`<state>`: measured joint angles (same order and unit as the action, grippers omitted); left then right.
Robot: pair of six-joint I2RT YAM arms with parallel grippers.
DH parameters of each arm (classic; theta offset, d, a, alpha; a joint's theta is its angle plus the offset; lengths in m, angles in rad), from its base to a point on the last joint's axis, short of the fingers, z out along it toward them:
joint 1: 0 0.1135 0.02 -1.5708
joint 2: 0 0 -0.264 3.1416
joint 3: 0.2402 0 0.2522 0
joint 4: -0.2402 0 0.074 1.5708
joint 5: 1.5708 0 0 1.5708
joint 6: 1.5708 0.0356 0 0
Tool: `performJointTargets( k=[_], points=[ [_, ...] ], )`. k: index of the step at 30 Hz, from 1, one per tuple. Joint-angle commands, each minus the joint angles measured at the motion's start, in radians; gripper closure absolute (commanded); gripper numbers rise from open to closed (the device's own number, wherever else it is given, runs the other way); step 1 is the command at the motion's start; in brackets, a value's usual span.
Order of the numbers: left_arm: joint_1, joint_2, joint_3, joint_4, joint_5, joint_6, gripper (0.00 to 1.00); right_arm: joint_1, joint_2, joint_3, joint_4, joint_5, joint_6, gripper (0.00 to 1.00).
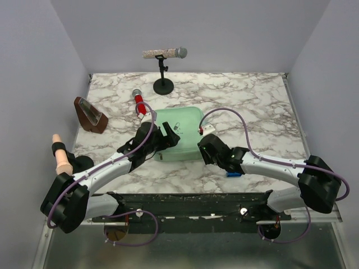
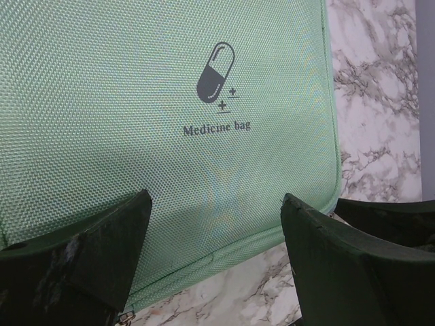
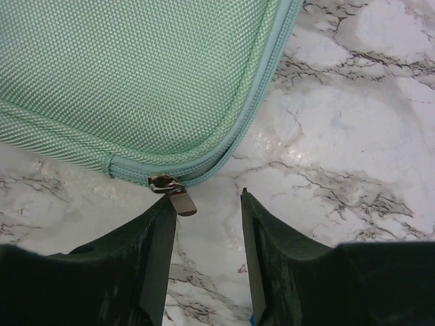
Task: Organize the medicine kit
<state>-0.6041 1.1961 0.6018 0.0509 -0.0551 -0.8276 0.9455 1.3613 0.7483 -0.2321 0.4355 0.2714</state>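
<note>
The medicine kit point(image 1: 185, 126) is a mint-green woven case lying flat and zipped shut at the table's middle; its lid carries a dark pill logo and the words "Medicine bag" point(image 2: 216, 128). My left gripper point(image 1: 162, 140) is at the kit's near-left edge, open wide, its fingers point(image 2: 102, 238) straddling the rim of the kit point(image 2: 136, 102) without touching it. My right gripper point(image 3: 207, 197) is at the near-right corner of the kit point(image 3: 136, 75), open with a narrow gap. The metal zipper pull point(image 3: 178, 197) lies right at the left fingertip, not clamped.
A microphone point(image 1: 164, 54) on a black stand point(image 1: 163, 86) is at the back. A red microphone point(image 1: 138, 102) lies at the back-left of the kit, near a brown wedge holder point(image 1: 90, 115). A peach-coloured post point(image 1: 60, 157) stands at far left. Something small and blue point(image 1: 234, 174) lies under the right arm.
</note>
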Motion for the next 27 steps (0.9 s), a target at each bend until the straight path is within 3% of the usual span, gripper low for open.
performJointTargets(
  k=[1, 9, 14, 27],
  points=[
    [0.023, 0.022, -0.048, -0.209, -0.058, 0.039, 0.08, -0.014, -0.002, -0.01, 0.059, 0.0, -0.021, 0.49],
    [0.026, 0.023, -0.046, -0.206, -0.055, 0.038, 0.08, -0.017, 0.015, 0.022, 0.077, -0.024, -0.052, 0.47],
    [0.026, 0.022, -0.048, -0.206, -0.052, 0.038, 0.08, -0.017, 0.036, 0.031, 0.082, -0.03, -0.06, 0.52],
    [0.029, -0.024, -0.039, -0.229, -0.046, 0.031, 0.08, -0.017, 0.01, 0.025, 0.091, -0.041, -0.066, 0.85]
  ],
)
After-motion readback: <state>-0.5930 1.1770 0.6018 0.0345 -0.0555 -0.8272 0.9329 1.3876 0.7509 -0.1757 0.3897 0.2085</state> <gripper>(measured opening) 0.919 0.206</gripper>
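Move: The zipper pull at the medicine bag's near right corner is right by my right fingertips, about 1 cm ahead and 1 cm left, at their height. The bag's middle is some 9 cm ahead and 9 cm left; the second zipper pull roughly 15 cm left and 1 cm ahead. The blue clip is about 10 cm right, 5 cm back, lower down. From my left hand, the near right pull is some 7 cm back, 9 cm right and 5 cm below. I close my half-open right fingers on the zipper pull at the near right corner, bringing them most of the way shut with the metal tab between the tips. As they narrow, my hand eases only about 1 cm to the left, towards the pull, and a touch forward, keeping its height and downward slant. ##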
